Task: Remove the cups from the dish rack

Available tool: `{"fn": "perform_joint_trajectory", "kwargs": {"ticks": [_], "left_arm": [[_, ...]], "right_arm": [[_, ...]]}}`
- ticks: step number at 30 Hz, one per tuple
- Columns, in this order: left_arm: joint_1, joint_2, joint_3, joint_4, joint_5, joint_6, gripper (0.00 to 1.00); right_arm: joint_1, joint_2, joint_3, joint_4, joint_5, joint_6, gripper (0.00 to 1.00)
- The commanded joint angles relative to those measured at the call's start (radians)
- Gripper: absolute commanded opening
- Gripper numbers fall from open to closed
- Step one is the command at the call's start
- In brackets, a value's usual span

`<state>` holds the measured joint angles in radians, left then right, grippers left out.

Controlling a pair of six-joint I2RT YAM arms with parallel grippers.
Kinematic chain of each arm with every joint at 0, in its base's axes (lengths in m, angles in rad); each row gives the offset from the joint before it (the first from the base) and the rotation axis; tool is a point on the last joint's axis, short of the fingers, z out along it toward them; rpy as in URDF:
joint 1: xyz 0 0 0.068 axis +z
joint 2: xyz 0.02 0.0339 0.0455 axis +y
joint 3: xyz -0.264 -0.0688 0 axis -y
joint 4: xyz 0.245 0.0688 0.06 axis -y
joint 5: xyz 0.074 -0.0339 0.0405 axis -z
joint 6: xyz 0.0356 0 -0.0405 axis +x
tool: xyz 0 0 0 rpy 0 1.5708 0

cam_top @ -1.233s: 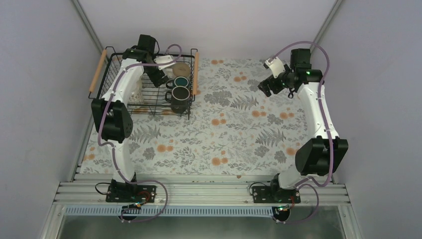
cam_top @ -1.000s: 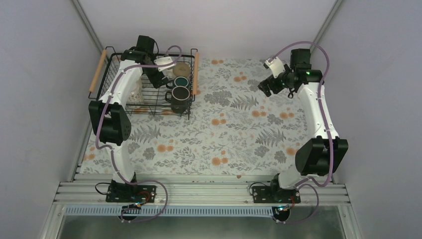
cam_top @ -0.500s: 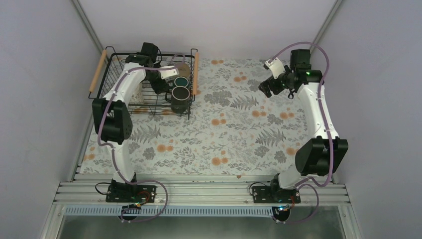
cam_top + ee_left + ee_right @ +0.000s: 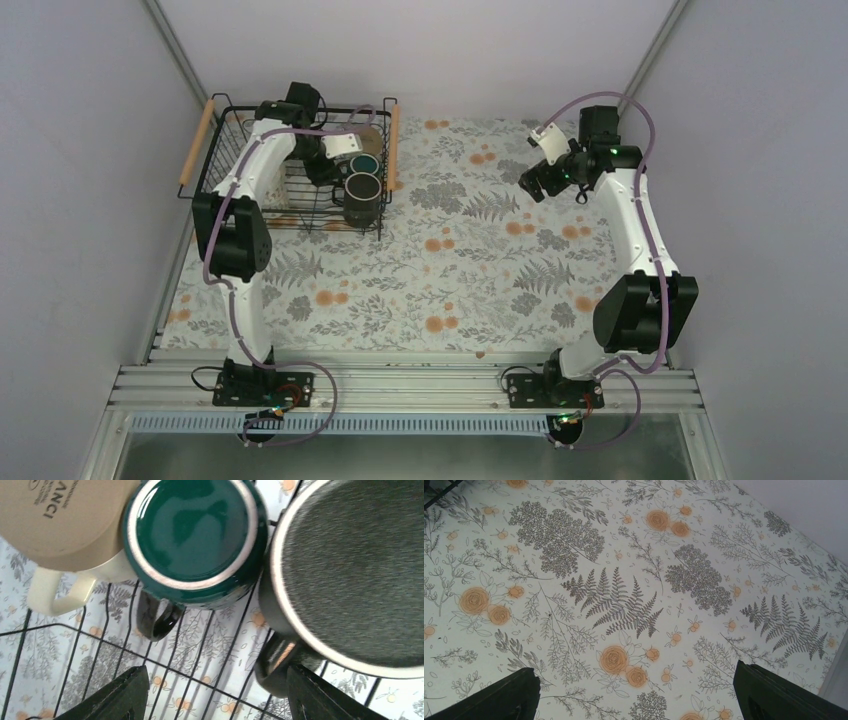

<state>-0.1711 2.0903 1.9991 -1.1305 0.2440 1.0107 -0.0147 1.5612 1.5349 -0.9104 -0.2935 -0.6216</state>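
The black wire dish rack (image 4: 228, 113) with wooden handles stands at the back left. My left gripper (image 4: 335, 168) reaches down inside it, jaws part shut around a dark grey cup's handle. In the left wrist view (image 4: 217, 695) three cups stand upside down: a beige cup (image 4: 60, 520), a dark green cup (image 4: 195, 530) and a dark grey cup (image 4: 350, 570). The grey cup's handle (image 4: 277, 665) sits just inside my right-hand finger (image 4: 320, 697). From above, the green cup (image 4: 365, 162) and the grey cup (image 4: 362, 197) fill the rack's right end. My right gripper (image 4: 535, 180) hovers open over the cloth (image 4: 636, 695).
A floral tablecloth (image 4: 470, 270) covers the table. Grey walls close in on both sides and the back. The rack's right wooden handle (image 4: 394, 145) borders the cups. The arm bases sit on a metal rail (image 4: 400, 385) at the near edge.
My left gripper has moved down and to the front inside the rack toward the green and grey cups, and its jaws have narrowed. The right gripper has barely shifted.
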Motion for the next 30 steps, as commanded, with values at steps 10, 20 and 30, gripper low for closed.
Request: {"fn": "perform_joint_trajectory", "kwargs": {"ticks": [10,20,30], "left_arm": [[-0.032,-0.003,-0.023,-0.202,0.111,0.125,0.72],[-0.055,0.084,0.002,-0.158,0.090,0.084,0.60],[-0.057,0.100,0.051,-0.166,0.052,0.052,0.30]], "right_arm": [[-0.005,-0.016,-0.031,0.044,0.008,-0.023,1.00],[-0.005,0.001,-0.029,0.052,0.004,-0.017,1.00],[-0.005,-0.004,-0.037,0.064,-0.006,-0.007,1.00]]}}
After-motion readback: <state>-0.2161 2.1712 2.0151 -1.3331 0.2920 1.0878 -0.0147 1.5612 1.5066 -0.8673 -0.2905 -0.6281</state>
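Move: The left hand is above the rack, fingers partly open. The dark grey mug's middle lies about 8 cm to its right, 4 cm back and 5 cm down, its handle facing the hand. The green cup stands some 7 cm farther out than the mug, and the cream cup about 14 cm farther out, both in line with it and slightly lower. From the right hand the grey mug is some 34 cm left, 3 cm ahead and 13 cm below. Round the grey mug's handle the left fingers seem to close, narrowing to about half their starting gap late on; the mug's top hides the touch. To get there the hand first draws back about 5 cm, drifting 2 cm right, then sinks some 4 cm beside the mug, while the wrist tilts about 15 degrees, swinging the fingertips back towards the base. ##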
